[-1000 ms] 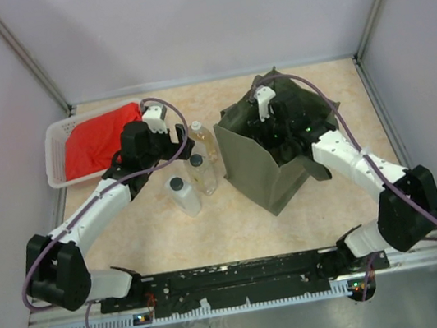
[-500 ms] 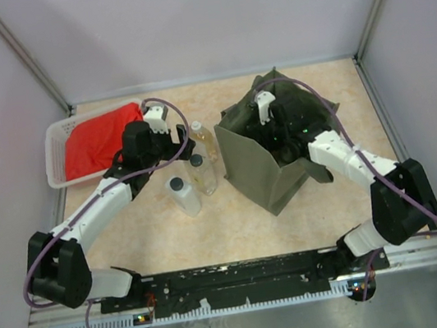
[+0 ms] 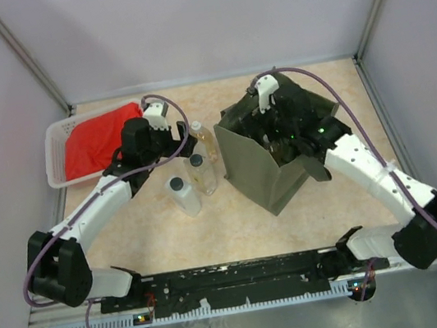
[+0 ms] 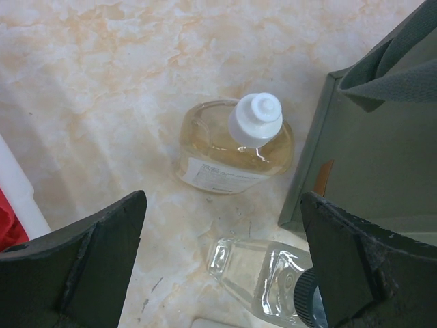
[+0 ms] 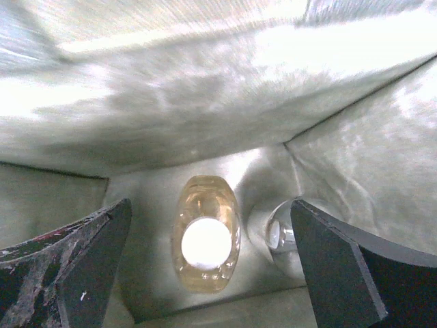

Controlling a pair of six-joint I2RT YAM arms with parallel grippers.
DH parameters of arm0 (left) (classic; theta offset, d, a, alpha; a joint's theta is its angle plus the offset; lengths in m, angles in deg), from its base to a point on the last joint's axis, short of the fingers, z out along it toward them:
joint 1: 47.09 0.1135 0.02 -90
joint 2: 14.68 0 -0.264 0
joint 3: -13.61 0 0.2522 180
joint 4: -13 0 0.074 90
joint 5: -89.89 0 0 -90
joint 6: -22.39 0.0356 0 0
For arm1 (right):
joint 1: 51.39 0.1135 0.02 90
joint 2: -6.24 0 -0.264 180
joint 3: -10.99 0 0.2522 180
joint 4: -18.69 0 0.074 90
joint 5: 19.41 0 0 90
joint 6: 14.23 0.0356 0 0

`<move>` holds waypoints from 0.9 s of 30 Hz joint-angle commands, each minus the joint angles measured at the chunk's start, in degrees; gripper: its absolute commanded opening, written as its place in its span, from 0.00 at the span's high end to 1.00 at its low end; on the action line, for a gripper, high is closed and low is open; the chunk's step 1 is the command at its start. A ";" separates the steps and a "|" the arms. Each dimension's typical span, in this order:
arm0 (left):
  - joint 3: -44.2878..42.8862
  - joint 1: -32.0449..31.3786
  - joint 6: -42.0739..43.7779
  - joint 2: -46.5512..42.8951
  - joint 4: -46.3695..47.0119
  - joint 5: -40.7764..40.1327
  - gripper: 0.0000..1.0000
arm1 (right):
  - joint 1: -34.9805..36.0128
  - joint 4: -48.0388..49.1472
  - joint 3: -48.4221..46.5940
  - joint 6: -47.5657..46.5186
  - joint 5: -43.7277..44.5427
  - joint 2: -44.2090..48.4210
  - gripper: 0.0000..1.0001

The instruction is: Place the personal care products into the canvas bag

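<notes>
The olive-green canvas bag stands open right of centre. My right gripper hangs open over its mouth. In the right wrist view an amber bottle with a white cap stands upright on the bag's floor, below my spread gripper and free of both fingers. On the table left of the bag stand a second amber bottle, a clear bottle with a black cap and a white bottle with a dark cap. My left gripper is open above them and holds nothing.
A white lattice basket with a red cloth sits at the back left, its rim at the edge of the left wrist view. Inside the bag a clear rounded object lies beside the amber bottle. The bag's wall stands close to the table bottles.
My right gripper has opened and let go of the amber bottle inside the bag, and its wrist has lifted a little. The left arm has hardly moved.
</notes>
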 commanded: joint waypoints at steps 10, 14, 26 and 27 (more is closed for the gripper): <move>-3.94 0.05 -0.04 -2.20 -2.01 -1.49 0.00 | 3.92 -6.79 -24.31 -0.20 -1.11 3.39 0.01; -2.63 0.10 -0.40 -4.36 -5.02 -5.55 0.00 | 4.01 -4.50 -32.64 -4.13 -6.33 -4.51 0.01; -4.43 0.10 -1.29 -16.25 -12.41 -12.74 0.00 | 6.78 -11.13 -56.26 -9.33 -16.43 -33.80 0.01; -4.45 0.09 -1.21 -17.05 -12.70 -12.92 0.00 | 7.27 -12.29 -57.60 -10.07 -16.20 -35.63 0.01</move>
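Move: The amber bottle still on the table stands about 14 cm left of my right hand, 10 cm ahead and 14 cm below. Right under that hand, inside the canvas bag, is the placed amber bottle, some 14 cm down and 2 cm ahead; the bag's middle lies about 5 cm to the right. The clear bottle stands 10 cm nearer the base than the table's amber bottle. From my left hand, that amber bottle is about 6 cm ahead, 4 cm right and 11 cm below. With fingers already wide open, I lift my right hand about 20 cm out of the bag, easing slightly back, then swing it left and forward across the bag's left wall, turning counter-clockwise some 20 degrees and starting to sink, until it hovers high over the amber bottle on the table. My open left hand clears the way, up, left and a little back from that bottle. ##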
